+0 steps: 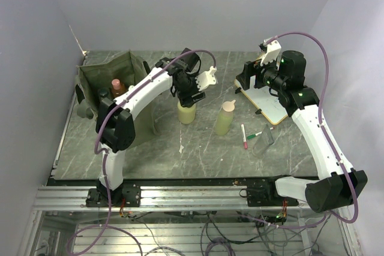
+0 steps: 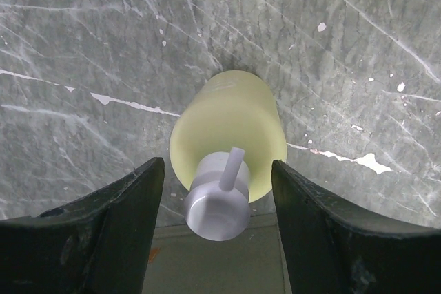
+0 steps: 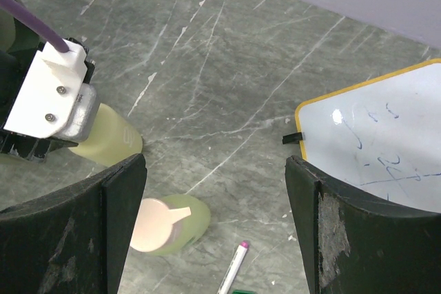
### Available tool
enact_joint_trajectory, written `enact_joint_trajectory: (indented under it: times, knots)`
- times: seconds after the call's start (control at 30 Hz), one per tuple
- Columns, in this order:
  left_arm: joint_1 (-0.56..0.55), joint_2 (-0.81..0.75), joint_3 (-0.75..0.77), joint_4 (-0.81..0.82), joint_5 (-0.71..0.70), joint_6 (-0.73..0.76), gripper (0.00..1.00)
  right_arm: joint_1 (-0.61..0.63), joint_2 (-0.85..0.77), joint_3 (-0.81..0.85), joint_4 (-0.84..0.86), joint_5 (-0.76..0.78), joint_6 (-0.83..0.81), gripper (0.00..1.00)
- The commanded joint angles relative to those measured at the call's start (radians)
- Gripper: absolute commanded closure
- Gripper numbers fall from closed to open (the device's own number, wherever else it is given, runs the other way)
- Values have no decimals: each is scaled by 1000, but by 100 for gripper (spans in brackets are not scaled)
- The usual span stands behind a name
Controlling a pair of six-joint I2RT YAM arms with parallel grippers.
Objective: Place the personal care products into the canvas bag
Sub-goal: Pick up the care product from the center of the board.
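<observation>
A pale yellow-green bottle with a white pump cap stands upright on the marble table. My left gripper hangs right over it, open; its black fingers flank the cap with a gap on each side. A light green bottle with a beige cap stands to its right. The olive canvas bag stands upright at the back left with an orange-capped bottle inside. My right gripper is open above bare table, near the whiteboard's corner, holding nothing.
A wood-framed whiteboard lies at the right under my right arm. A red-tipped marker, a green marker and a clear container lie in front of it. The bag sits close beside my left arm.
</observation>
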Motion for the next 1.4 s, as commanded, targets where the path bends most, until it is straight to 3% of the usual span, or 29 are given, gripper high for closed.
enact_joint_trajectory:
  times: [0.0,0.63,1.1,1.37]
  knots:
    - [5,3,1,2,-19,8,28,-7,-4,-7,30,-3,2,18]
    - [5,3,-5,-7,-61,11,44,-9,-8,-15,30,-6,5,18]
    - [5,-51,-10,-35,5,60,93,-9,9,2,32,-3,8,18]
    - [5,-125,-45,-21,41,65,93,-7,71,57,30,-41,21,19]
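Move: Just below the open left fingers, which straddle its pump head, stands the yellow pump bottle, its middle about 7 cm down, 1 cm back and 1 cm left. The green bottle with the peach cap is some 14 cm to this hand's right and 3 cm back; the canvas bag's middle is about 25 cm left and 1 cm ahead. From the idle right hand the pump bottle lies roughly 20 cm left, 2 cm back and 24 cm down. Closing on the pump head is the left hand's work here: at nearly constant height it first eases about 1 cm left with a touch forward, then the fingers shut from three-quarters open to under half and pinch the head from both sides. The hand meanwhile draws back by nearly 2 cm, its wrist barely turning, and the grip effort rises and stays up. ##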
